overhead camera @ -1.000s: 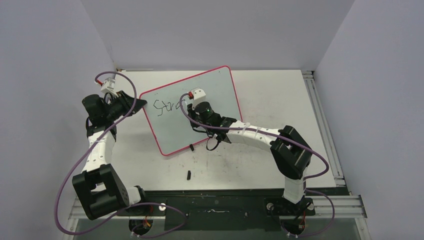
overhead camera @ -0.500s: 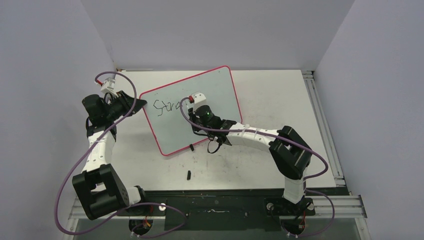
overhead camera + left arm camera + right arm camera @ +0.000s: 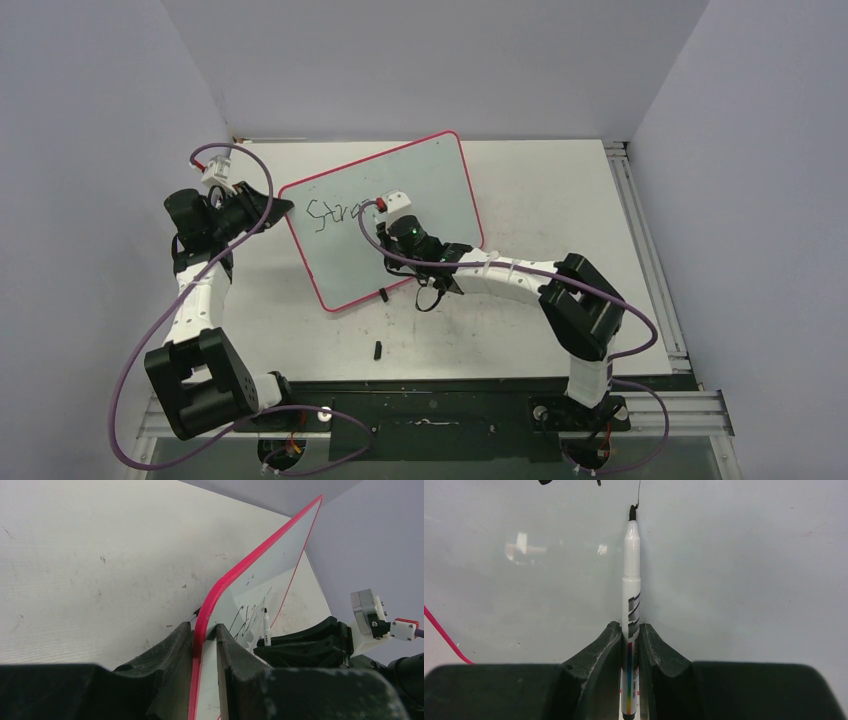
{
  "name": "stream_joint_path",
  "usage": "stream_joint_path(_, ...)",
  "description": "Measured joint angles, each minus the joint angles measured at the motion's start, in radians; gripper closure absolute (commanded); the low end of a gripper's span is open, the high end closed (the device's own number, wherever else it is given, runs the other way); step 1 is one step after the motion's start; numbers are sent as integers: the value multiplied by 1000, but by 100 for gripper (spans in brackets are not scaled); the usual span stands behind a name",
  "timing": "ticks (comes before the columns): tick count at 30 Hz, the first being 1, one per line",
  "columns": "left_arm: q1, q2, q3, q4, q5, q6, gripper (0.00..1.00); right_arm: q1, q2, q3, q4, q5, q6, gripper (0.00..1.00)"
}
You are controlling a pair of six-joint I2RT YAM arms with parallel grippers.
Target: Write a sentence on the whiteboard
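Observation:
The whiteboard, glossy with a pink rim, lies tilted across the table. My left gripper is shut on the rim at its left corner; in the left wrist view both fingers of the left gripper pinch the pink edge. The sentence is a few black handwritten letters at the board's upper left, partly hidden by my right wrist. My right gripper is shut on a white marker, whose black tip touches the board at the end of a thin stroke. The marker also shows beside the script.
A small black cap lies on the scuffed tabletop between the arms' bases. A black foot sits at the board's near edge. Grey walls close in on three sides, and a metal rail runs along the right.
My right gripper has slid the marker a little toward the near edge of the board. The left gripper and the board have not moved.

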Motion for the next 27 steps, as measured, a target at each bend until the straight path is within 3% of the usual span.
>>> stream_joint_path(27, 0, 0, 0, 0, 0, 2, 80, 6, 13, 171, -87, 0, -19, 95)
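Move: About 4 cm ahead of the right hand, 4 cm to its left and 7 cm above it is the unfinished letter after "Str". The held marker's tip rests at the foot of that letter's thin right-hand stroke. The S lies about 9 cm farther left at much the same depth, 8 cm above the hand; the black clip on the board's lower edge is roughly 8 cm back, straight behind and 11 cm below. From the left hand, the unfinished letter is some 15 cm right, 1 cm back and 4 cm lower. Lifting the marker off the whiteboard, the right hand first eases back slightly, then rises about 6 cm, drifting some 2 cm left and a little forward, to bring the tip from the foot of the stroke to over the top of the unfinished letter. It starts to sink again at the very end. Its fingers keep the marker pinched nearly upright, tip up, while the left hand still grips the board's left edge without moving. ##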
